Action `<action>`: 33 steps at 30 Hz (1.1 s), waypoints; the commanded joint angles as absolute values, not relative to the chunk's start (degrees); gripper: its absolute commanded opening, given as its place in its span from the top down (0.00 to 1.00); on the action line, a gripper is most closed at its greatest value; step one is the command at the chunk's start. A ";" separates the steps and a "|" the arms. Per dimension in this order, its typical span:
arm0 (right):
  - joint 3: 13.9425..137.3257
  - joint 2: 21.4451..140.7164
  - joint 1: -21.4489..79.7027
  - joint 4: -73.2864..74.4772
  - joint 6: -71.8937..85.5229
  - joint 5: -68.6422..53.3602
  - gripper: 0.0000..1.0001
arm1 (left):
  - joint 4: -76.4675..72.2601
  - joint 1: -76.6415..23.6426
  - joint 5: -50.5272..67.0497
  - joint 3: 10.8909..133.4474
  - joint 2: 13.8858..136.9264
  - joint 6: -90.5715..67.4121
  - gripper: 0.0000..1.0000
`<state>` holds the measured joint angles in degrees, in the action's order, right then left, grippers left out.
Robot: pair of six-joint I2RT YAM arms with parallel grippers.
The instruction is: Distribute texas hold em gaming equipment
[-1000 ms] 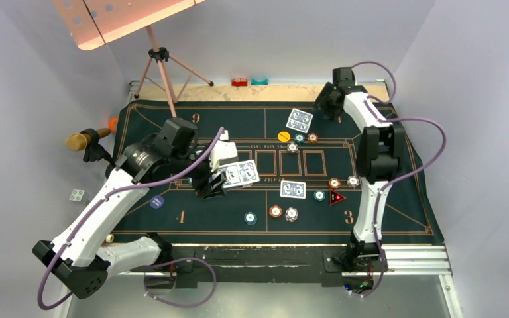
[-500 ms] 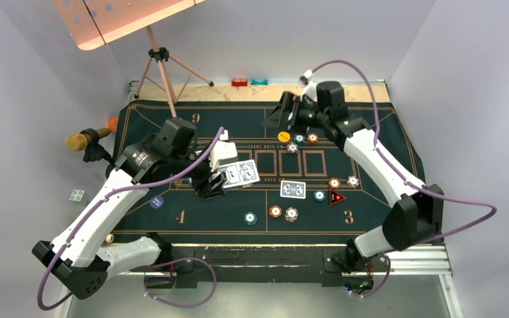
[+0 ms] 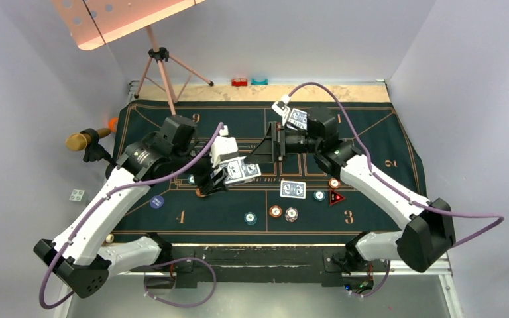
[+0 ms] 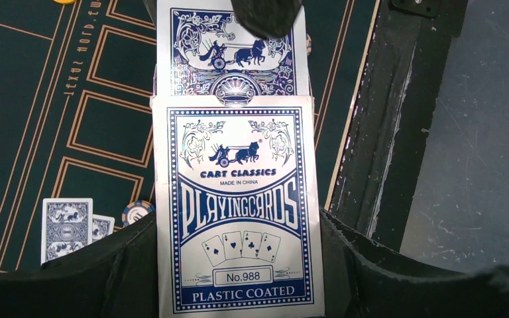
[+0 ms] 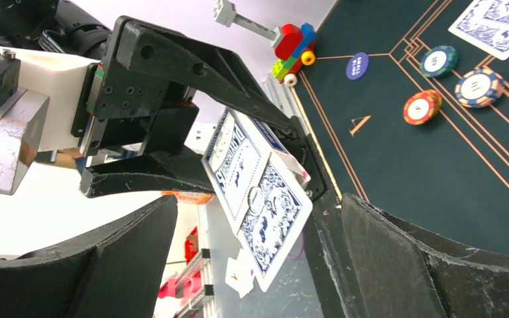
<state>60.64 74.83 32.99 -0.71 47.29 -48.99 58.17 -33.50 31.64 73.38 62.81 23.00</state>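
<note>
My left gripper [image 3: 220,176] is shut on a blue-and-white playing card box [image 3: 242,171], held above the mat's left half. In the left wrist view the box [image 4: 238,205] fills the gap in the left gripper [image 4: 238,228], and one card [image 4: 228,53] sticks out of its far end. My right gripper [image 3: 260,151] stands open just right of the box. The right wrist view shows that card [image 5: 275,215] hanging between the wide jaws of the right gripper [image 5: 258,255], untouched. Two cards [image 3: 298,118] and another card [image 3: 293,189] lie on the felt among chips [image 3: 276,211], a red triangle marker [image 3: 336,197] and a blue disc [image 3: 157,201].
The green felt mat [image 3: 384,199] covers the table. A tripod stand [image 3: 162,66] rises at the back left and a gold-headed rod [image 3: 83,140] lies off the left edge. Small red [image 3: 240,82] and teal [image 3: 260,81] blocks sit at the back edge. A toy brick car [image 5: 295,43] shows.
The right arm swung from the far right corner to the middle, up to the held box, and its jaws opened wide. The left gripper kept the box and tilted slightly.
</note>
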 commanded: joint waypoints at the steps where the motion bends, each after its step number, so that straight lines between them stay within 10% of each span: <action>1: 58.64 75.48 34.92 -9.81 52.01 -51.86 0.01 | 55.08 -33.15 33.83 74.40 63.19 21.84 1.00; 7: 56.08 77.68 36.55 -13.43 54.42 -51.91 0.02 | 54.88 -33.20 34.27 75.22 63.68 21.45 1.00; 16: 54.24 77.42 36.39 -12.48 55.12 -52.21 0.44 | 54.98 -33.09 34.63 75.32 63.76 21.17 1.00; 33: 51.07 72.49 32.43 -10.55 55.54 -51.81 0.52 | 55.27 -33.08 34.90 75.84 63.56 21.16 1.00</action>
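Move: The top card's end, sticking out of the card box in the left hand, lies about 4 cm to the right hand's left, 2 cm back and 2 cm below it. The box's middle is 10 cm to its left and 3 cm back, 3 cm lower. On the mat some 27 cm below are the dealt cards, 12 cm right and 3 cm ahead. From the left hand, the card end is about 9 cm right, 2 cm ahead and roughly level. The card end is met by the right hand sinking about 3.5 cm while edging 2 cm left and 2 cm back, its wide-open fingers closing to about half. Its upper fingertip comes to press on the card's face, then drags the card some 2 cm right and slightly forward, out of the box; the left hand holds the box still, gripping on. ##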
